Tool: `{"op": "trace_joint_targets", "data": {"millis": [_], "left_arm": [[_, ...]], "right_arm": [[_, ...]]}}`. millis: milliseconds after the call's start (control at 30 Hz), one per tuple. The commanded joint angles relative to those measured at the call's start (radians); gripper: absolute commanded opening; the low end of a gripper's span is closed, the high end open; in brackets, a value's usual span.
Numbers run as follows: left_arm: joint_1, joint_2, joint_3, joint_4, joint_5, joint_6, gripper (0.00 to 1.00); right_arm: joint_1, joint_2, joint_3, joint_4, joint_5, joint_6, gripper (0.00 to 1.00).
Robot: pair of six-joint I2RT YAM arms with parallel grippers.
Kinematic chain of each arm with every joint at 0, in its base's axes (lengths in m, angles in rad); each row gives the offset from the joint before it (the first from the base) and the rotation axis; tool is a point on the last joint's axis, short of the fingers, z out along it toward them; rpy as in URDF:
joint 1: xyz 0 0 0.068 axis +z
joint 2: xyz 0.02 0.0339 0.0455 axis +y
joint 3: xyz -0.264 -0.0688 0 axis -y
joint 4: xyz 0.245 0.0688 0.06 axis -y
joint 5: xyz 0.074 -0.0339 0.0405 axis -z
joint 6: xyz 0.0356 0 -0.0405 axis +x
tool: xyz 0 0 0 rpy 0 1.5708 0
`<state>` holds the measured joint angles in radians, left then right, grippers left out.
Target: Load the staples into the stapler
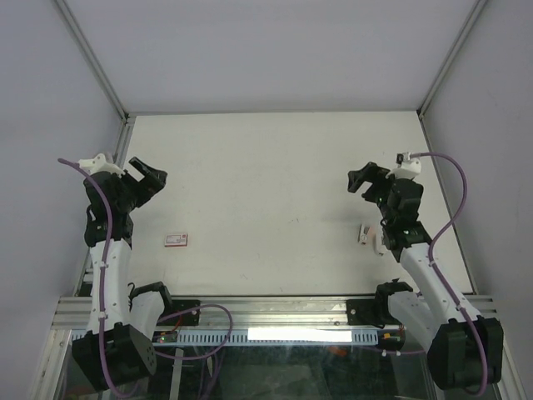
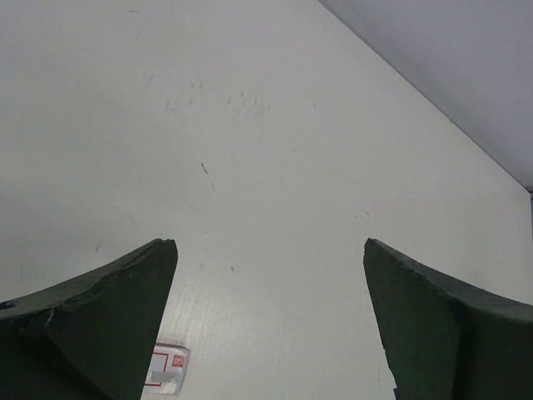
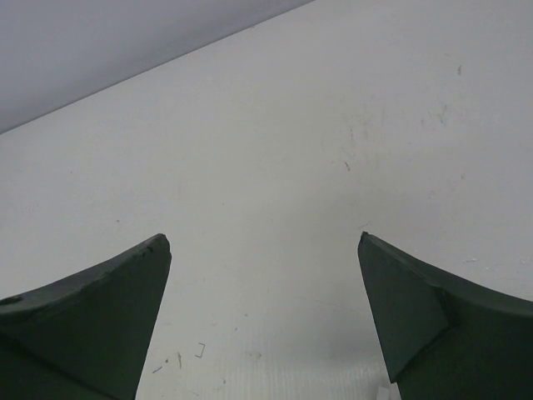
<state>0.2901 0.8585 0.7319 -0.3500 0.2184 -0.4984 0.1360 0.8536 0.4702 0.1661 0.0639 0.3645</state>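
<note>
The stapler point(image 1: 365, 234), tiny, pale pink and white, lies on the white table right beside the right arm's forearm. My right gripper point(image 1: 360, 177) hangs above the table beyond it, open and empty; in the right wrist view the right gripper point(image 3: 263, 237) has only table and tiny staples between its dark fingers point(image 3: 100, 317). My left gripper point(image 1: 150, 172) is raised at the table's left side, also open and empty, and in the left wrist view the left gripper point(image 2: 269, 243) frames mostly bare table. The staples are on the table.
A flat red-and-white box point(image 1: 176, 240) lies on the table near the left arm; the left wrist view shows the box point(image 2: 166, 371) by the left finger. Tiny bent staples lie under the right gripper. Grey walls enclose the table point(image 1: 266, 167).
</note>
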Motion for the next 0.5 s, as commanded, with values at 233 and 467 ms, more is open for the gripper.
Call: {"op": "trace_joint_targets", "data": {"millis": [233,467], "left_arm": [[-0.212,-0.107,0.073,0.059,0.126,0.118,0.99],[-0.479,0.034,0.205,0.06,0.077,0.165,0.99]], "right_arm": [[0.094,0.154,0.276,-0.389,-0.197,0.018,0.84],[0.331,0.262,0.305,-0.646,0.071,0.186,0.71]]}}
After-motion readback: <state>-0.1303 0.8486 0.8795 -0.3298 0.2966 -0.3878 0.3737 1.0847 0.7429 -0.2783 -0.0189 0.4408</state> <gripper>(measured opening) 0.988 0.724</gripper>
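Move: The stapler lies to the right hand's rear right on the table, about 7 cm back, 5 cm to its right and 17 cm below; a second pale piece sits some 3 cm farther back and 4 cm farther right than the stapler. The red-and-white staple box is about 6 cm back, 3 cm right and 18 cm below the left hand. From the left hand, the stapler is some 65 cm to the right and 5 cm back. Stapler and staple box stay untouched while both empty hands swing inward over bare table. The right hand sweeps about 9 cm left, then also draws back and sinks, tipping its fingers some 25 degrees further down and turning counter-clockwise as they close by about a quarter. The left hand, fingers still wide open, swings right and rises away from the staple box, turning clockwise some 30 degrees. ##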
